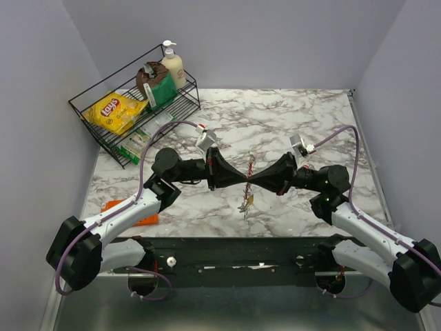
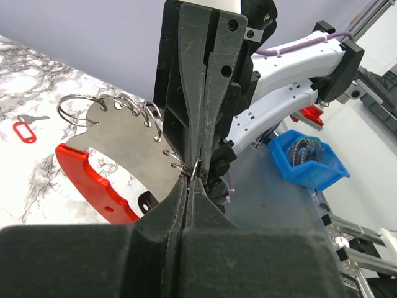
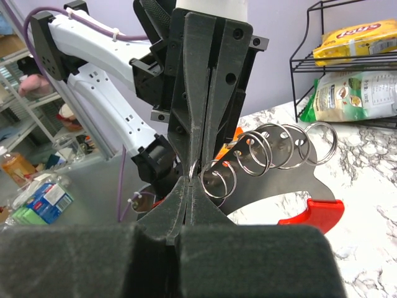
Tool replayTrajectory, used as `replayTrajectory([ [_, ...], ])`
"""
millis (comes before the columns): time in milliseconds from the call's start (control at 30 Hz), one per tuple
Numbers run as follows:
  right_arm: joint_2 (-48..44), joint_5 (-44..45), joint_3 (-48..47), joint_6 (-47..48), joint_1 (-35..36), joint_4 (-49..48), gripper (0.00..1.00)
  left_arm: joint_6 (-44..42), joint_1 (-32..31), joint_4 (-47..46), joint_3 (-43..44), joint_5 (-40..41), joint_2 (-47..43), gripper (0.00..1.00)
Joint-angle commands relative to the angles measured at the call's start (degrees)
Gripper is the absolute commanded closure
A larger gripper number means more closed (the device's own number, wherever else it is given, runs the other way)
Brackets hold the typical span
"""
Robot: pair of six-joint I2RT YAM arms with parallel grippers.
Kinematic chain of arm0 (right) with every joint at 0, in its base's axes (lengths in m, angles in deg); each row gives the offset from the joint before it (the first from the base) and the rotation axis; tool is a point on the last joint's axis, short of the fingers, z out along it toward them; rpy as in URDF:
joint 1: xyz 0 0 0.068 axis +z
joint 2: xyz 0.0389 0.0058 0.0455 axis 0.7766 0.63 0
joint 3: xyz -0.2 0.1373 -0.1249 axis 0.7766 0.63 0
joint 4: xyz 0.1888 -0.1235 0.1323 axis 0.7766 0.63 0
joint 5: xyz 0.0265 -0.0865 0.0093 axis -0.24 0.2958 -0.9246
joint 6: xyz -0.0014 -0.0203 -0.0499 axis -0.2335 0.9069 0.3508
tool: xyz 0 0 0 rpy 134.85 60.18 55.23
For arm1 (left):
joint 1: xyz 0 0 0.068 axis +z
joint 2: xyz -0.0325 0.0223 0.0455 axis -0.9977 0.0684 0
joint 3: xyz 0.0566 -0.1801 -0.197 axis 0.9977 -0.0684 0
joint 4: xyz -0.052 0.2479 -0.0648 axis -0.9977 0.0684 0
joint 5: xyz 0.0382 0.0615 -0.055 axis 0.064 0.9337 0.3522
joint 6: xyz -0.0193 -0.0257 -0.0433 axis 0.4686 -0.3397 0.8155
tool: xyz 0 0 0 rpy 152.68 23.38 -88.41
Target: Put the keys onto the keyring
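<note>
The keyring (image 2: 121, 139) is a silvery plate with several split rings and a red curved handle (image 2: 87, 177). It hangs above the table's middle (image 1: 249, 165), between my two grippers. My left gripper (image 2: 191, 177) is shut on one split ring at the plate's edge. My right gripper (image 3: 200, 181) faces it tip to tip and is shut on the same ring (image 3: 217, 177). A key with a red tag (image 2: 25, 131) lies on the marble beyond the plate. A small cluster of keys (image 1: 246, 201) shows just below the grippers; I cannot tell if it hangs or lies.
A black wire rack (image 1: 89, 114) at the back left holds a yellow chips bag (image 1: 118, 110), a soap bottle (image 1: 172, 65) and packets. An orange packet (image 1: 131, 210) lies by the left arm. A blue bin (image 2: 307, 158) sits off the table's near edge.
</note>
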Motion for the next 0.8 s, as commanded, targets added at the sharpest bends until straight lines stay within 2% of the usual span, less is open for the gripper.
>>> replayTrajectory([
  [0,-1.04,2.13,0.84,0.98,0.65,-1.19,0.99,-0.44,-1.47,-1.45,2.12,0.08,-0.16,1.0],
  [67,-1.39,2.13,0.75,1.33,0.65,-0.67,0.98,-1.66,-1.47,1.87,2.47,0.69,-1.22,1.0],
  [133,-2.0,1.87,-0.03,2.47,0.57,1.26,0.83,-5.34,-1.47,6.09,3.0,1.57,-2.79,1.0],
  [167,-2.53,1.87,-0.56,3.18,0.65,2.58,0.75,-7.54,-1.55,12.56,4.13,3.05,-3.33,1.0],
  [200,-2.97,1.96,-1.09,5.1,0.57,5.81,0.61,-9.65,-1.73,16.1,4.84,3.94,-3.85,1.0],
  [300,-5.6,3.18,-3.2,10.1,0.57,13.89,0.42,-17.21,-1.99,29.29,7.92,7.36,-5.26,1.0],
  [367,-7.79,4.59,-4.78,12.49,0.65,17.69,0.37,-21.68,-2.08,37.44,10.28,9.12,-5.7,1.0],
  [500,-9.82,5.56,-7.76,19.33,0.65,26.46,0.27,-27.15,-3.31,47.15,13.72,13.95,-5.88,1.0],
  [633,-9.74,4.16,-11.46,25.06,0.57,33.25,0.25,-32.33,-6.29,53.04,15.57,21.49,-6.32,1.0],
  [767,-7.2,-0.4,-15.15,29.54,0.65,39.23,0.26,-36.64,-9.02,55.86,16.01,25.2,-7.11,1.0],
])
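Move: Both hands' shut fingertips meet, some 20 cm above the table, on one small ring at the edge of the keyring, so the ring sits right at each hand point. From the left hand, the keyring's metal plate with its red grip reaches out ahead, its middle about 4 cm forward, level left-right and roughly 3 cm lower. The loose red-tagged key lies on the table roughly 14 cm ahead, 20 cm to the right and 20 cm down. Upward and a little to its right, the right hand backs off about 3.5 cm after first opening its fingers to roughly three-quarters and letting go of the ring, rolling some 15 degrees. The left hand keeps the ring pinched, swings its fingertips some 25 degrees downward with a slight counter-clockwise turn, edges forward, then sinks about 3.5 cm towards the table. ##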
